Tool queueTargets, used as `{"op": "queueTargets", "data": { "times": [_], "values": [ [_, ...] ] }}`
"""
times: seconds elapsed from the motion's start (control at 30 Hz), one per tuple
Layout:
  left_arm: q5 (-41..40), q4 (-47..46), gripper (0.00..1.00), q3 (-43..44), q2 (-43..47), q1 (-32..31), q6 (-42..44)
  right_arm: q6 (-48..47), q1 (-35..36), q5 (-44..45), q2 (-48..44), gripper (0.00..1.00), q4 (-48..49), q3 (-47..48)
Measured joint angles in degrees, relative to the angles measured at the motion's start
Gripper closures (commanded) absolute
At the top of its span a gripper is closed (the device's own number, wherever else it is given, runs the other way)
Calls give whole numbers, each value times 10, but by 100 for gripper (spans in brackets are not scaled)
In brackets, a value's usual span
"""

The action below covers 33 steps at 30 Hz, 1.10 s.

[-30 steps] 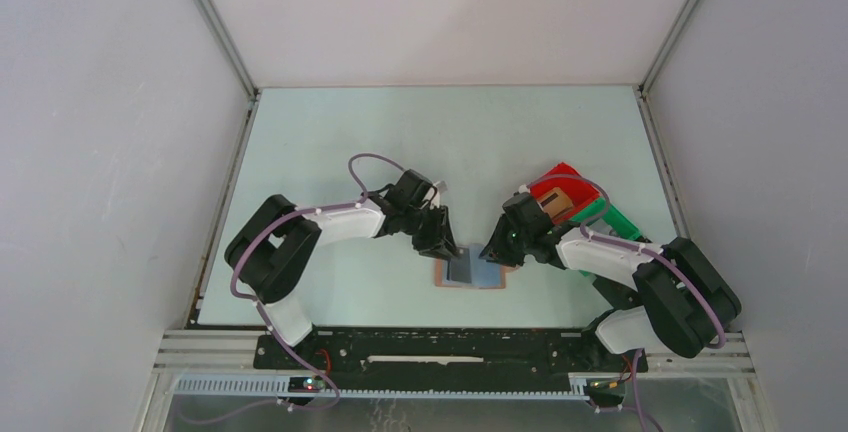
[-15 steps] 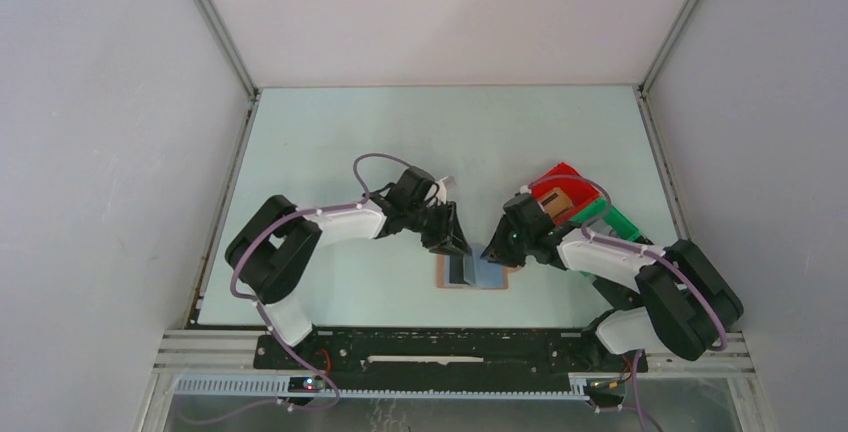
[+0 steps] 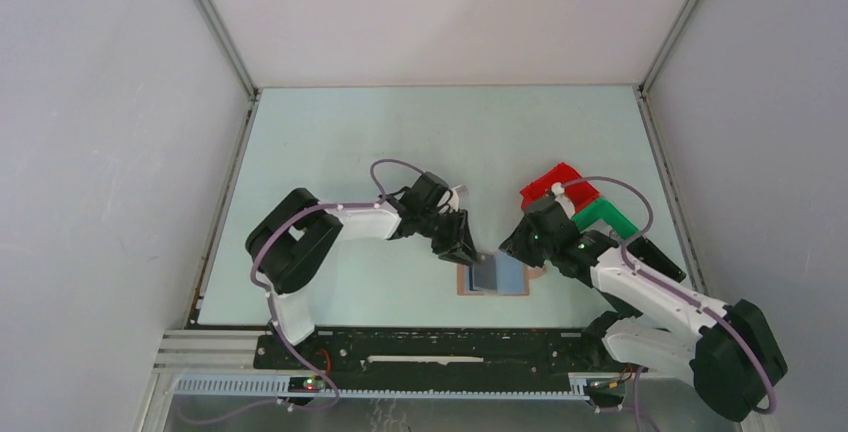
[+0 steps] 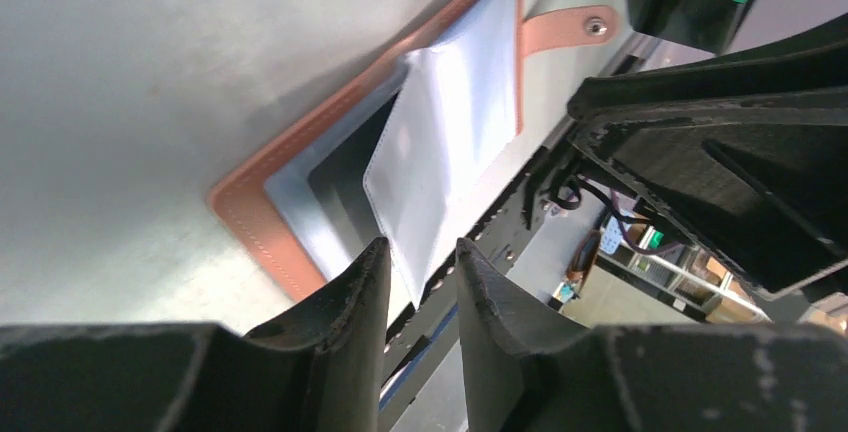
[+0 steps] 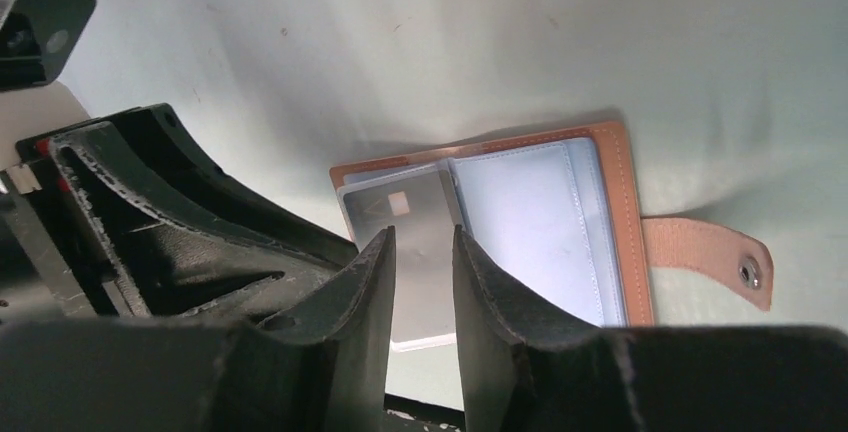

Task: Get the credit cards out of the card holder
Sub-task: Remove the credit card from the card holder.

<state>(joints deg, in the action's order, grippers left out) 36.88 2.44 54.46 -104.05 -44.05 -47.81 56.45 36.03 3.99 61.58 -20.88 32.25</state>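
The card holder [image 3: 512,276] lies open on the table, tan with blue-grey panels [image 5: 520,222] and a snap tab [image 5: 710,257]. A grey credit card [image 5: 400,214] with a chip sits in its left panel and juts past the near edge; it also shows in the overhead view [image 3: 487,272]. My left gripper [image 3: 468,252] is at the holder's left edge. Its jaws [image 4: 420,257] stand a little apart, with the corner of a lifted clear sleeve [image 4: 440,142] between them, loose. My right gripper [image 3: 518,250] hovers at the right side, jaws [image 5: 420,247] slightly apart over the grey card, holding nothing.
A red bin [image 3: 555,184] and a green bin [image 3: 603,215] stand just behind and to the right of the right gripper. The two grippers are close together over the holder. The black mounting rail [image 3: 450,350] runs along the near table edge.
The card holder has slid to the right, and both grippers moved right with it. The right arm's elbow has swung out to the right.
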Motion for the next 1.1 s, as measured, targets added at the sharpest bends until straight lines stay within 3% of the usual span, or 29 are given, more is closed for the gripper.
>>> {"op": "queueTargets", "data": {
  "times": [0.3,0.57,0.9,1.1],
  "values": [
    [30,-24,64,75,-30,-23,-18,68,-38,78,-55,63,-97,-24],
    [60,-42,64,139,-75,-47,-34,63,-127,75,-136,63,-157,-74],
    [104,-86,65,186,-158,-103,-78,26,-181,58,-234,62,-181,-74],
    [55,-9,64,182,-116,-89,-35,-10,-171,19,-235,62,-162,-74]
  ]
}}
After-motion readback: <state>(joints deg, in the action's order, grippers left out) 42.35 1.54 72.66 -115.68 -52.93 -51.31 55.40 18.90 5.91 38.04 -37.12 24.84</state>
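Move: Under the left fingers stands the raised left-hand page of the open card holder; its silver credit card lies about 3 cm back and 2 cm to the right of that hand, some 4 cm below. From the right hand the same card is about 4 cm back, 4 cm left and 6 cm below. The blank right half is 4 cm back and 2 cm right of the right hand; the green box is 8 cm ahead and 22 cm right. Sweeping right over the holder, the left hand leaves the raised page and goes about 11 cm towards the strap side, rising 4 cm at first, then sagging and drawing back before it starts to return. Ahead of it the right hand withdraws rightward past the strap by a similar distance, dipping midway, turning some 25 degrees clockwise, then easing left again. Both grippers stay part-open and empty. ##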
